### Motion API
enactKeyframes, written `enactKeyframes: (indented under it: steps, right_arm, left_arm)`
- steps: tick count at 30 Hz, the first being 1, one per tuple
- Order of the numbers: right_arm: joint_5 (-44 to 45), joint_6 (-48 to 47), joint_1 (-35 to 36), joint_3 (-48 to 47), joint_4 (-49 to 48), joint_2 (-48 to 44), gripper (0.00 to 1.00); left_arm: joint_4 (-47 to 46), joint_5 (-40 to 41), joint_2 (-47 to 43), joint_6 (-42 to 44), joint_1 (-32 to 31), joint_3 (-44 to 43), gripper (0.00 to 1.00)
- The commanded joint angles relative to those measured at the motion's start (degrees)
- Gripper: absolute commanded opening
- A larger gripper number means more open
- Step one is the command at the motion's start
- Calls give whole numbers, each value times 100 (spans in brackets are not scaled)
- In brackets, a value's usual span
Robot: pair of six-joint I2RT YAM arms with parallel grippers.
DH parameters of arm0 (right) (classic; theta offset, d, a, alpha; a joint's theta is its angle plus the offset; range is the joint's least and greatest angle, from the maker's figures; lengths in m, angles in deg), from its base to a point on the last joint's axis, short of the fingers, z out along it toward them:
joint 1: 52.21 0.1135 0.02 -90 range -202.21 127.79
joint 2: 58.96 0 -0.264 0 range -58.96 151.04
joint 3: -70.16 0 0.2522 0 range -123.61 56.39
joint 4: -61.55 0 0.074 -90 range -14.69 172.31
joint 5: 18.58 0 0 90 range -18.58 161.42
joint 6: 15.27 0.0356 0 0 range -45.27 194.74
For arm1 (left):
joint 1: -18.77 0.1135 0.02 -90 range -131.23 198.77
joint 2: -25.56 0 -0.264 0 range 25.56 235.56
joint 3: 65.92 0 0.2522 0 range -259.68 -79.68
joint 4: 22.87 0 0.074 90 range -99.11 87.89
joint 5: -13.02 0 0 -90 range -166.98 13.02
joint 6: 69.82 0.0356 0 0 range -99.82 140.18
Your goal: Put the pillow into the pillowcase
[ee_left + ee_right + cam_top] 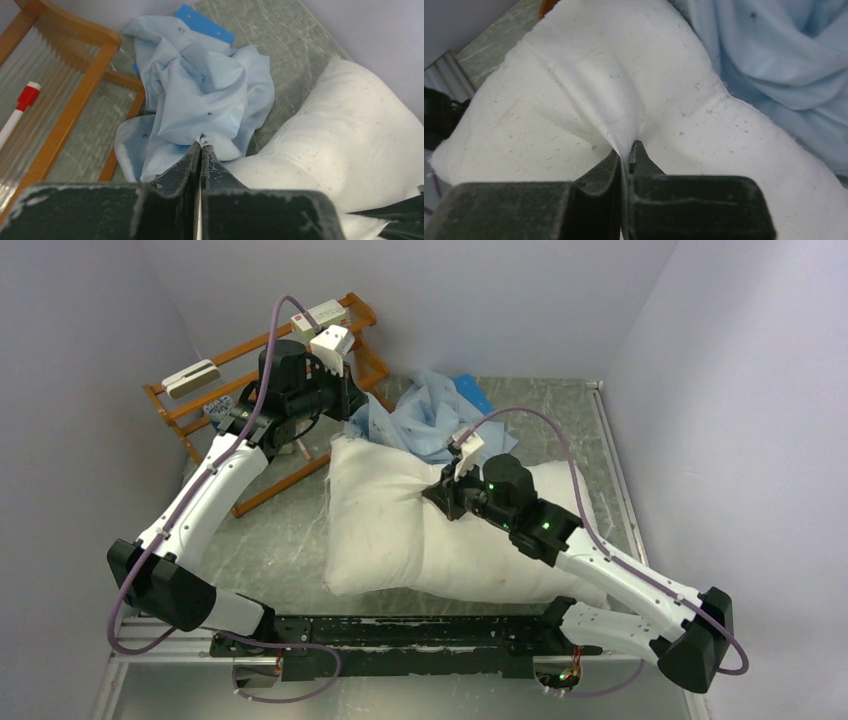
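Note:
The plump white pillow (400, 530) lies across the middle of the table, also filling the right wrist view (574, 75). My right gripper (437, 492) (626, 147) is shut on a pinch of the pillow's top cloth near its far edge. The pale blue pillowcase (430, 415) (200, 85) lies crumpled behind the pillow and touches its far edge. My left gripper (352, 406) (201, 142) is at the pillowcase's left side, jaws shut, with a sliver of pale cloth showing between the fingers. The pillow's far left corner (350, 130) lies nearer to me than that gripper.
A wooden rack (200, 410) (75, 100) stands at the back left with white items (190, 378) on its rails. A red-capped white marker (20, 110) lies under it. A stiff bright-blue sheet (475, 392) (205, 22) lies behind the pillowcase. Walls enclose the back and sides.

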Motion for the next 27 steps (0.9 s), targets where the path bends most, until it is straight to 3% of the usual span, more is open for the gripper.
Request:
enactKeyframes:
  steps: [1,6,12,16,19,21,27]
  right_arm:
    - [1143,55,-7,153,-397,-453,0]
    - [543,-261,-12,89,-68,-420,0]
    - [-1329,-165,-9,301,151,-271,0]
    - [-1179,-88,-7,218,899,-14,1]
    - [-755,9,-7,-122,1232,229,40]
    - [-543,251,-8,-441,1050,251,55]
    - [256,612,-12,-733,-1091,598,59]
  left_arm:
    - [83,373,-45,221,44,-4,5]
    - [-237,1011,-65,390,39,196,5]
    - [-306,898,116,331,44,118,5]
    - [-437,866,38,77,44,269,5]
    - [-562,1251,-62,-167,44,442,5]
    - [-639,1453,-116,-341,57,479,5]
    - [-1330,1602,-231,-773,68,210,5]
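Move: The right hand already pinches the pillow by a fold in its upper side; the pillow's middle lies about 8 cm to this hand's right, 6 cm back and 12 cm below. The bunched pillowcase is some 14 cm ahead of it and 1 cm right, with the blue board about 21 cm ahead and 11 cm right. The left hand still holds a pillowcase edge, and the heap of the case lies some 11 cm right, 3 cm ahead and 22 cm below it. Still pinching the pillow, the right hand jogs barely 2 cm forward-right, then draws it back towards the base and down, about 4 cm each way, opens its fingers low down and lets go, then lifts off some 4 cm up and a little forward. The left hand keeps its grip on the pillowcase edge, easing forward, left and slightly down while its wrist turns about 15 degrees counter-clockwise. ##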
